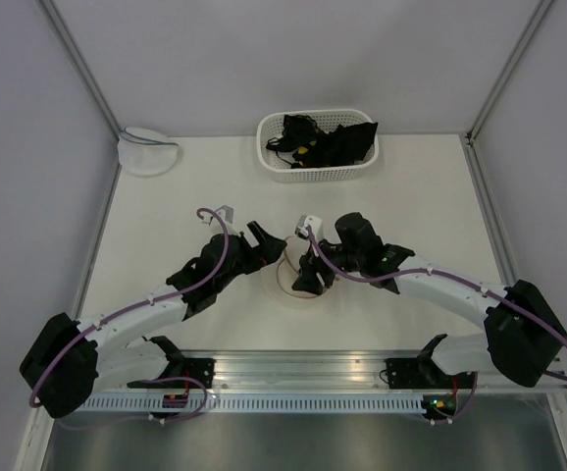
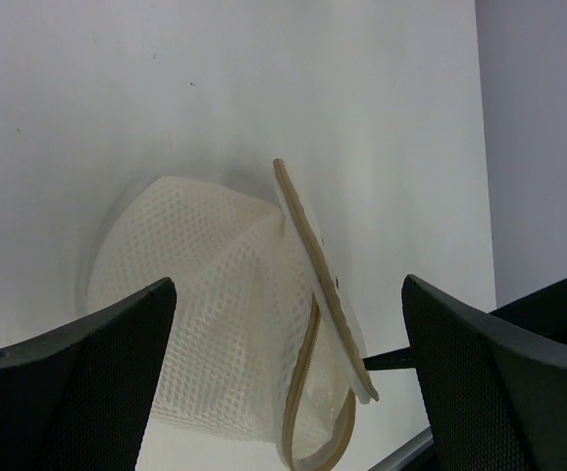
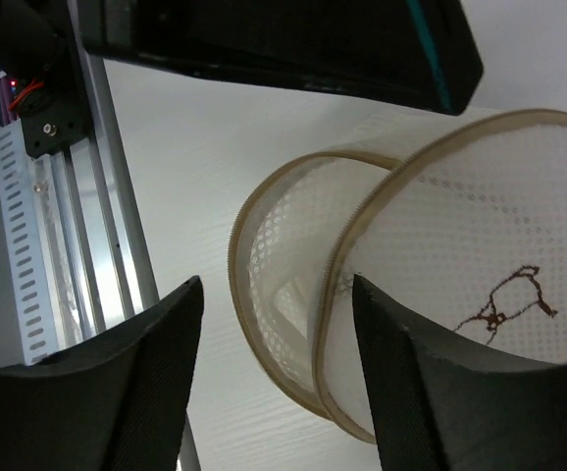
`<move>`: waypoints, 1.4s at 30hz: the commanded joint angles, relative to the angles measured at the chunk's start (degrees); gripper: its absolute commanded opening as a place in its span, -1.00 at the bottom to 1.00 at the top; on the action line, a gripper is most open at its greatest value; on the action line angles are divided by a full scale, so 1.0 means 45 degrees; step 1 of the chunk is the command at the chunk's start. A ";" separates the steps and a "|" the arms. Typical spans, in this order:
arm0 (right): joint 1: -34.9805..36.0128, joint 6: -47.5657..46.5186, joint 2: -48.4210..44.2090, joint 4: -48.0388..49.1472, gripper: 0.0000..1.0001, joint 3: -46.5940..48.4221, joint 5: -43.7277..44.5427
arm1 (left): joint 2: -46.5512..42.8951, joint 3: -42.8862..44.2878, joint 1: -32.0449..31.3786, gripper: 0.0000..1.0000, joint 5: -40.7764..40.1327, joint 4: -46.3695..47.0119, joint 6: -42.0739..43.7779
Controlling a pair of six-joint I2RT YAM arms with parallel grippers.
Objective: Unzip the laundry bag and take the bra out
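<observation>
The laundry bag is a white mesh pouch with a tan rim, lying mid-table between both grippers. It stands unzipped: in the right wrist view its lid is swung away from the cup, and the inside looks empty. My left gripper is open, its fingers wide on either side of the bag. My right gripper is open at the bag's opening, its right finger close to the lid's rim. Black fabric with thin straps, seemingly the bra, lies in the basket at the back.
A white slotted basket stands at the back centre, with a yellow bit among the black fabric. A second white dome pouch with a grey-blue rim lies at the back left. The metal rail runs along the near edge.
</observation>
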 commanded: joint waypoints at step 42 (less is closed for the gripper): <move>0.0038 0.4253 -0.4566 -0.2964 0.96 0.0708 1.1463 | 0.5486 0.5687 -0.0155 -0.95 0.4218 -0.5894 0.4563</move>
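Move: The laundry bag's middle lies about 8 cm right of the left hand, 4 cm back and 8 cm below; its left rim, the part to grip, is only some 4 cm right, 2 cm back and 5 cm down. The white basket stands about 31 cm ahead and 11 cm right of the left hand, 9 cm lower. From the right hand, the bag's middle is some 4 cm left, 3 cm ahead and 7 cm below. The left hand swings right beyond the rim, then comes back left, towards its base and down, ending about 5 cm lower, wrist rolled left side up, tipped down and turned clockwise, and closes its wide-open fingers to pinch the bag's left zipper rim. The right hand, already half open, opens fully and leaves the bag, upwards, then right and forward, turning some 50 degrees clockwise. ##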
